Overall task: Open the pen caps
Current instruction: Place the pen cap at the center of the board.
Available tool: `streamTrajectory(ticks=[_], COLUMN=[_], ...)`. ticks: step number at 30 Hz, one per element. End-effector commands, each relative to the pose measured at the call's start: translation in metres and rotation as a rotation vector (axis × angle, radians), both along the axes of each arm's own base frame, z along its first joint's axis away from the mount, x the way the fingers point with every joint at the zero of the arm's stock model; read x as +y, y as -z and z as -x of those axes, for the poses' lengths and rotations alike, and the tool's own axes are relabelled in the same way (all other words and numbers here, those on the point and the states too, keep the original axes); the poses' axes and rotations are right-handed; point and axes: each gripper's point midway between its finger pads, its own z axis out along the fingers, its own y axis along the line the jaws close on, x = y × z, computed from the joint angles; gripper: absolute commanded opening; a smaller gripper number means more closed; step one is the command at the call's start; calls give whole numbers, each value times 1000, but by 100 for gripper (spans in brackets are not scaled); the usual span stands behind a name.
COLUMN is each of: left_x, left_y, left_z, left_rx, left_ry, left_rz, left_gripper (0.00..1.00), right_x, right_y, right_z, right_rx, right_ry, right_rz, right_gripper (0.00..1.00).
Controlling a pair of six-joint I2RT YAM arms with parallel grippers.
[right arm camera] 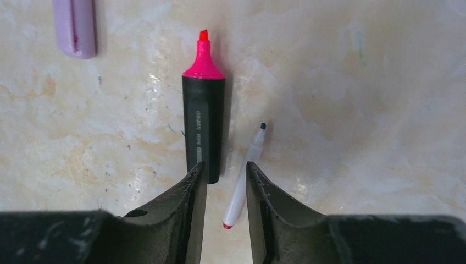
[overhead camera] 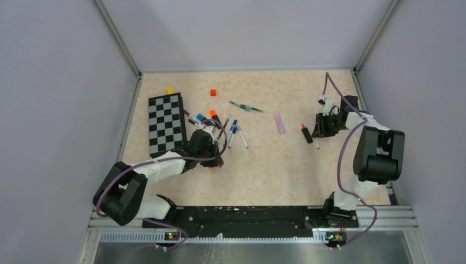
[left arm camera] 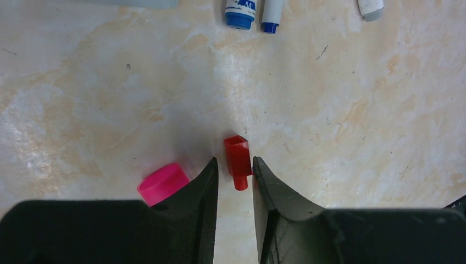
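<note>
A small red pen cap (left arm camera: 237, 158) lies on the table between my left gripper's (left arm camera: 234, 160) fingertips, against the right finger and with a gap on its left side; the jaws stand apart. A pink cap (left arm camera: 163, 183) lies just outside the left finger. My right gripper (right arm camera: 225, 165) is open over a thin white pen (right arm camera: 242, 190) with a bare dark tip, lying loose between the fingers. A black highlighter (right arm camera: 203, 126) with a bare pink tip lies by the left finger. More pens (overhead camera: 233, 132) lie beyond the left gripper (overhead camera: 216, 159).
A checkerboard (overhead camera: 166, 124) lies at the left, with a yellow cube (overhead camera: 170, 90) and a red cube (overhead camera: 213, 92) behind it. A lilac pen (overhead camera: 279, 123) and a thin pen (overhead camera: 247, 108) lie mid-table. Blue-capped pens (left arm camera: 240, 12) lie ahead of the left gripper.
</note>
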Motion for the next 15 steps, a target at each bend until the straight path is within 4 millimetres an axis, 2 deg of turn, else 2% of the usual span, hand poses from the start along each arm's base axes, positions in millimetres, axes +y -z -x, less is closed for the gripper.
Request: streamTrajectory(ticks=[1,7,12,13,15], left_x=[4,-2,-13,-14,-12], left_y=[-9,-46,-97,-107,-126], left_z=[-6,-12,-22,-24,-29], left_rx=[-25,-149,-354,-388,-459], left_ry=[-3,18,38,25,-22], left_rz=[-33,33,172,197,252], left_gripper=[34,36,46,51,70], right_x=[11,29,58,64,72], right_y=[-42,-68,-113,-121,-134], right_z=[-10,1,20,24,32], right_rx=[-127,-202,-368,-409,-482], right_ry=[-56,-148,-301,-328,-363], right_rz=[-46,-115,-225,-248,-275], right_gripper=[32,32,33,33,37])
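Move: The left hand has the red cap lying loose between its fingertips, about 1 cm below the hand point. The pink cap lies some 5 cm to the left of the red one and level with it; the blue marker is about 14 cm ahead of the left hand and 4 cm to its right. Under the right hand, the uncapped white pen lies roughly 1 cm to the right and 1 cm down, while the black highlighter stands about 3 cm ahead and 4 cm to the left. Lift the left gripper about 8 cm off the red cap after barely moving at first, opening the fingers wider and tilting them some 15 degrees outward. Meanwhile raise the right gripper clear of the white pen, about 9 cm up and half as far left, drawing back slightly at the end; tip its fingers outward, turn it a little counter-clockwise and keep its opening. ##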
